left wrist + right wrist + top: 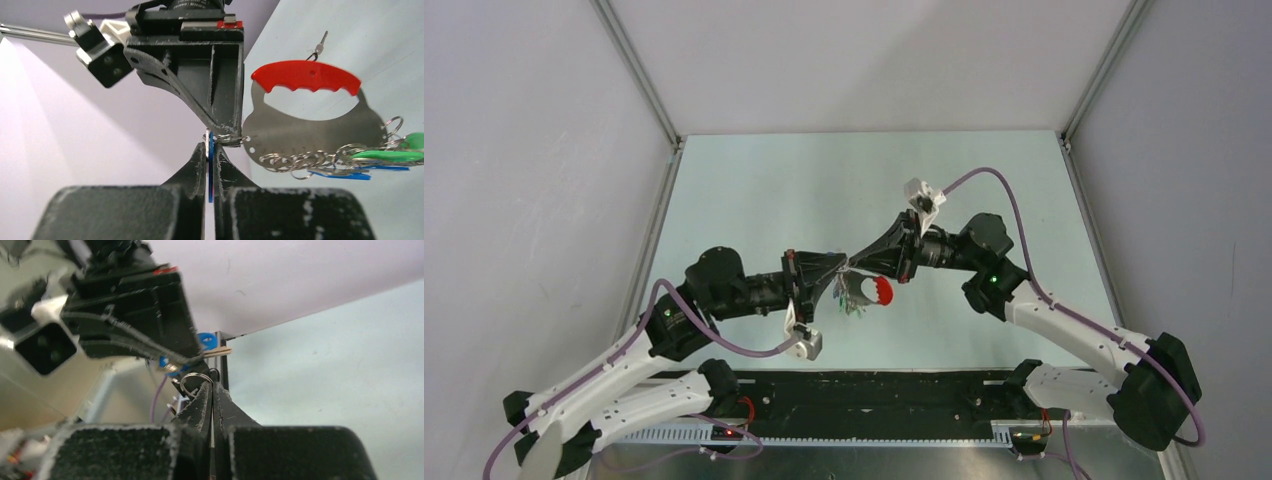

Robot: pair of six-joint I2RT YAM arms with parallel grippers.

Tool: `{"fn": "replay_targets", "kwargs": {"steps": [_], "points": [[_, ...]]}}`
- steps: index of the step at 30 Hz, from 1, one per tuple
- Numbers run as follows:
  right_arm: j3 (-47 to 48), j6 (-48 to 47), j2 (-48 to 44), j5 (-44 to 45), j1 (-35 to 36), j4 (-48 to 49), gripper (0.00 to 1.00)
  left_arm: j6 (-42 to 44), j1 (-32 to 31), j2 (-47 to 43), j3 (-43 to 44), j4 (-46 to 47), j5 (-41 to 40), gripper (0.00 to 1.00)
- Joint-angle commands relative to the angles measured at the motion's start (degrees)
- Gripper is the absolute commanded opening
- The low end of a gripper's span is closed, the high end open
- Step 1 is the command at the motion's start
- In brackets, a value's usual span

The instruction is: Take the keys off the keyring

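The keyring hangs in mid-air between my two grippers, its curved red loop [882, 291] [306, 76] on top of a flat steel plate [310, 132]. Several small rings line the plate's lower edge, carrying green-tagged [385, 156] and blue-tagged [345, 174] keys. My left gripper [210, 147] [842, 272] is shut on one blue-tagged key [210, 165], seen edge-on between its fingers. My right gripper [212, 386] [856, 262] meets it tip to tip. It is shut on the small split ring [196, 379] that joins that key to the plate.
A lone small key [321, 44] lies on the pale table [824, 190] beyond the bunch. White enclosure walls stand on the left, right and far sides. A black rail [874, 395] runs along the near edge between the arm bases.
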Motion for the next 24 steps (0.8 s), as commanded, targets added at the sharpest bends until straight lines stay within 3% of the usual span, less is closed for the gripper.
{"fn": "replay_targets", "kwargs": {"steps": [1,5,12,19,21,22,24], "points": [[4.1,19.2,1.0,11.7,0.8,-3.9,0.0,1.7,0.0,1.0,0.0,2.9,0.0,0.0],[5.8,29.1,3.7,15.5,1.8,-10.5,0.0,2.0,-0.1,2.3,-0.3,2.8,1.0,0.0],[4.4,46.7,4.9,17.7,0.8,-12.0,0.0,4.0,-1.3,3.9,-2.5,2.9,-2.4,0.0],[-0.2,45.4,0.3,20.3,-3.2,-12.2,0.0,3.7,-1.6,2.8,-0.9,2.8,-4.4,0.0],[-1.7,47.2,-0.5,19.9,-4.5,-10.3,0.12,3.8,-1.6,2.7,-0.8,2.9,-4.5,0.0],[-2.1,47.2,-0.6,18.9,-5.0,-8.7,0.34,3.8,-1.6,2.7,-0.8,2.9,-4.6,0.0],[-2.3,44.2,-0.7,17.1,-5.2,-6.5,0.57,3.7,-1.6,2.7,-0.7,2.9,-4.9,0.0]]}}
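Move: The wire ring is already pinched at the right hand's fingertips, about 1 cm to its left. The blue key in the left hand's fingers lies some 3 cm to the right hand's left, level with it. From the left hand the same ring lies about 2 cm to the right. The metal plate's red handle hangs about 7 cm right of the left hand, 3 cm back and 7 cm lower; the other keys dangle 1 cm right, 4 cm back and 10 cm below that hand. The right hand keeps rolling about its own finger line, its top going forward by nearly 60 degrees, while it works forward and down some 4 cm with the wire ring first pinched in its shut fingers; the left hand keeps its grip on the blue key and sinks about 3.5 cm while easing forward some 2.5 cm. Late on, the right hand draws off to the right by about 3 cm and goes on forward, and its fingers open, clear of the ring and away from the left hand. ##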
